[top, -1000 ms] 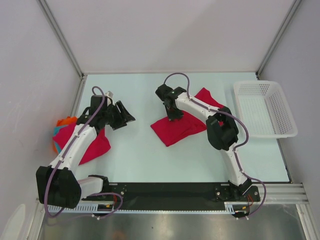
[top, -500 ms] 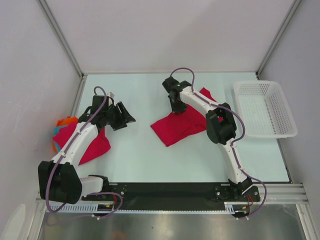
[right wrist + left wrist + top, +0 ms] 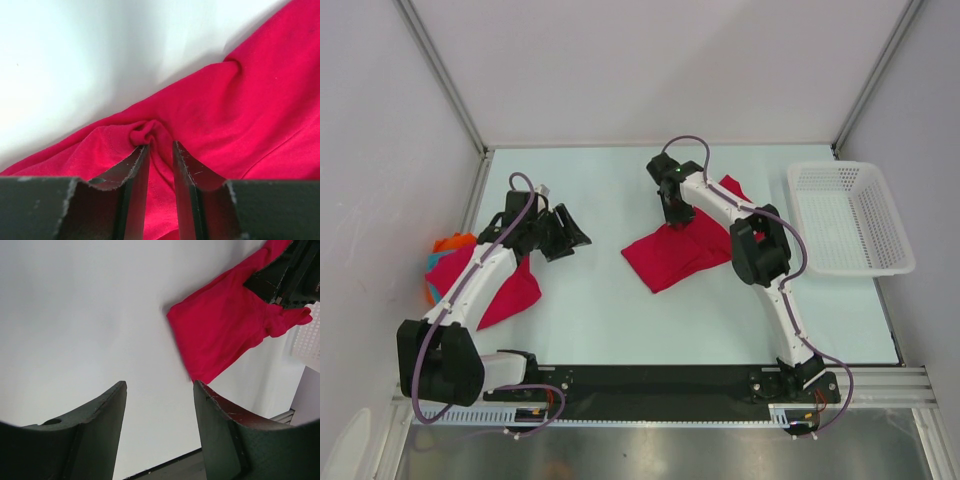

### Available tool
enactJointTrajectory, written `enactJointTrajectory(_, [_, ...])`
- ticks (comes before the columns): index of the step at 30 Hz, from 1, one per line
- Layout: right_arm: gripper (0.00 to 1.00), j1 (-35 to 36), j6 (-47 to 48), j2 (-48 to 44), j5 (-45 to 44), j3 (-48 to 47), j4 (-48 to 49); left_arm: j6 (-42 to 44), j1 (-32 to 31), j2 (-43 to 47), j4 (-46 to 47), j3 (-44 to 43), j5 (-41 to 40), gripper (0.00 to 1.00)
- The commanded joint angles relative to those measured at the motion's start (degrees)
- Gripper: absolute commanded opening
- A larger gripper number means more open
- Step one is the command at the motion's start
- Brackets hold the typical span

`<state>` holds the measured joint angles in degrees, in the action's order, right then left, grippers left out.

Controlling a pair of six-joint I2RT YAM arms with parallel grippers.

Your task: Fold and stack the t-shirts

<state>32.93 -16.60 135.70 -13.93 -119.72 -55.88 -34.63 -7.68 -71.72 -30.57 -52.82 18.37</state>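
A crimson t-shirt [image 3: 665, 260] lies crumpled mid-table. My right gripper [image 3: 675, 220] is down on its far edge. In the right wrist view its jaws [image 3: 160, 146] are slightly apart at a raised ridge of the red cloth [image 3: 240, 110], which bunches up at the fingertips. My left gripper [image 3: 576, 236] hovers open to the left of this shirt, with nothing between its fingers [image 3: 160, 387]; the left wrist view shows the t-shirt [image 3: 220, 335] ahead. Another red t-shirt [image 3: 510, 290] lies at the left edge under the left arm, beside orange [image 3: 450, 242] and teal [image 3: 428, 288] garments.
A white mesh basket [image 3: 850, 225] stands at the right side of the table. Bare tabletop [image 3: 590, 300] separates the two red shirts. Metal frame posts and grey walls enclose the table.
The right gripper has shifted slightly toward the far side along the shirt's edge and its forearm has straightened. The left arm has barely moved.
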Motion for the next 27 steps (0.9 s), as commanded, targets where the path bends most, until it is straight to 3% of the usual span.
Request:
enactJointTrajectory(1, [0.30,0.3,1.0,-1.5,-1.0,-2.9,-1.2,1.1,0.6,0.3,1.3,-1.2,0.4,0.61])
enactJointTrajectory(11, [0.30,2.5,0.7,-11.4,-5.4,-1.2,-3.4,-2.3,-1.5,-5.4,9.4,5.7,13.1,0.61])
enactJointTrajectory(20, [0.31,3.3,-1.0,-22.9,-6.9,9.1,-3.2,-16.6,-9.0,-11.7,34.0,17.1,17.5,0.62])
enactJointTrajectory(27, [0.31,3.2,-1.4,-29.9,-8.6,15.6,-3.4,-26.5,-11.0,-13.4,49.6,22.6,14.7,0.61])
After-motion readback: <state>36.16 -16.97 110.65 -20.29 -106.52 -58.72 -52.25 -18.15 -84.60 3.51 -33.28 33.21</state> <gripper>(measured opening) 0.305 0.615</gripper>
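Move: The folded-over t-shirt's middle lies some 23 cm to the left hand's right, about 6 cm ahead and 11 cm below. Its nearest corner is about 10 cm right, 4 cm ahead and 11 cm below that hand; the pile of shirts sits some 18 cm left, 3 cm back and 9 cm below. The right hand's fingertips are at the cloth, the shirt's middle about 4 cm back, 3 cm right and 1 cm below them; the white basket stands 35 cm right, level ahead, 1 cm below. The t-shirt's far edge is let be as the right fingertips come free of the bunched cloth, still slightly open, rising about 13 cm while drawing back and a little right, tips tilting forward some 10 degrees. Meanwhile the left hand, fingers staying open, swings right and down, some 9 cm each, drawing back too, towards the shirt's left corner; its wrist rolls, left side dropping about 20 degrees. ##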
